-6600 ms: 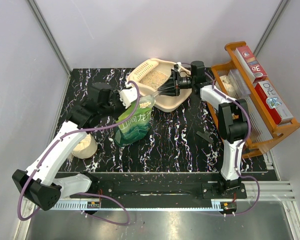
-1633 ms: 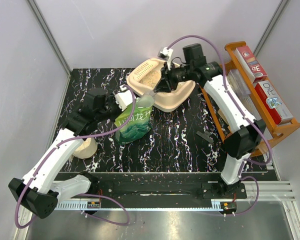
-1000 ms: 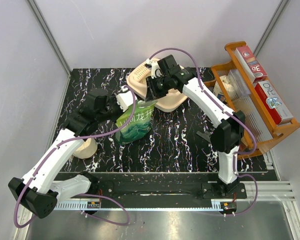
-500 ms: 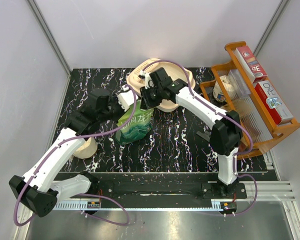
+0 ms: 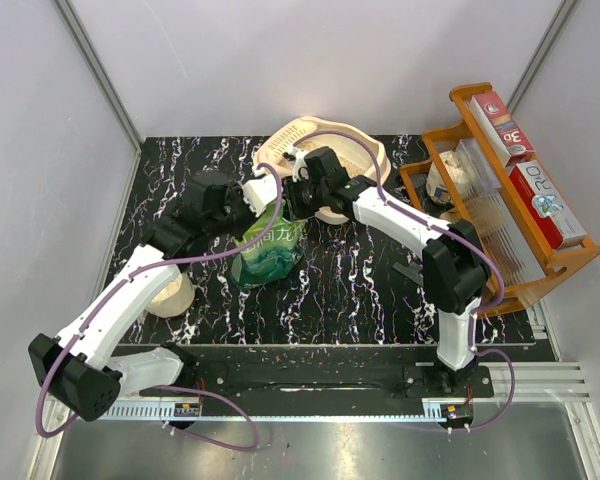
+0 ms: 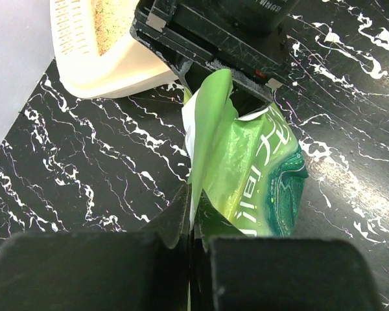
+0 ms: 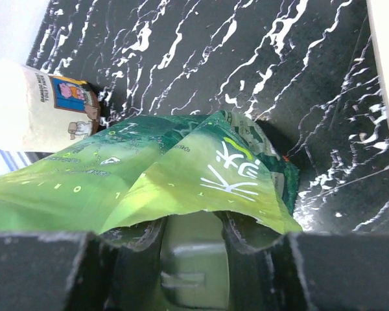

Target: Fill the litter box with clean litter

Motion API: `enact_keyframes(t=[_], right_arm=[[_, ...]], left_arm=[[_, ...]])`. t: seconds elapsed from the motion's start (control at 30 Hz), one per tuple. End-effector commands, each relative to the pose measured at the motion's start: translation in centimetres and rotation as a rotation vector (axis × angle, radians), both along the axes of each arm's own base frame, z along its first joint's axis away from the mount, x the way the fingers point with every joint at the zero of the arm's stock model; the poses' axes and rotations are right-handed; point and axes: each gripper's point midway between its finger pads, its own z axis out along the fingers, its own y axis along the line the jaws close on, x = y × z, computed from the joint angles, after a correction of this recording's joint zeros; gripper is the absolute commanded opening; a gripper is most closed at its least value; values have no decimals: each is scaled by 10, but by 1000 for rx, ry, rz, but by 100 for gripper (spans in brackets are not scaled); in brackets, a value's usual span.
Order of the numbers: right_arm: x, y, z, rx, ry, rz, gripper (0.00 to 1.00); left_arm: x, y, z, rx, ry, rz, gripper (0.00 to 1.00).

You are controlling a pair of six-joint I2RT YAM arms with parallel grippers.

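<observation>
The cream litter box stands at the back of the table, its sieve corner and some clean litter showing in the left wrist view. In front of it a green printed bag stands with its mouth held wide. My left gripper is shut on the bag's top edge. My right gripper sits at the bag's mouth, its jaws closed on a pale grey-green scoop that runs in under the bag's flap.
An orange wooden rack with red boxes lines the right side. A white paper roll stands left of the bag, also in the right wrist view. A small black piece lies near the rack.
The right arm swung from above the litter box leftwards and down to the bag's mouth. The left gripper kept hold of the bag's edge.
</observation>
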Motion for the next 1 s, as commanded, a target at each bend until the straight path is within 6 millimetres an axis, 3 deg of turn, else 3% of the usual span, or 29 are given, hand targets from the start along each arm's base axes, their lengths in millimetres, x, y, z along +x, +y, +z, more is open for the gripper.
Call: enact_keyframes(t=[0.0,0.1,0.27,0.5,0.67,0.8,0.97], right_arm=[[-39,15,-59,56,298,48,0],[-56,33,-30,259,372,188,0],[-63,36,-2,416,441,274,0],[-40,12,33,532,459,297,0],[-22,-19,60,566,499,309,0],[-24,-36,88,590,543,391,0],[-9,-55,101,614,615,314,0]], left_arm=[[10,-4,24,-49,-68,20,0],[9,-2,18,-38,-66,22,0],[11,0,16,-22,-78,24,0],[8,6,19,5,-103,22,0],[3,11,19,27,-109,13,0],[1,15,20,70,-131,-7,0],[-6,18,25,93,-165,-46,0]])
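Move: The right hand holds the scoop and is already down at the mouth of the green litter bag, whose middle lies about 9 cm back, 6 cm left and 8 cm below it. The litter box is some 11 cm ahead and 5 cm right of that hand. The tissue pack stands about 22 cm back and 31 cm left. From the left hand, pinching the bag's rim, the bag's middle is about 6 cm back, 4 cm right and 17 cm down. Keeping its grip on the scoop inside the litter bag, the right hand first works deeper, about 3 cm left and back and slightly down, then reverses and lifts some 8 cm while drawing right and a little forward. Meanwhile the wrist turns by roughly 45 degrees, bringing the downward-pointing fingers nearly level, towards the left. The left hand keeps pinching the rim and eases barely 2 cm left. ##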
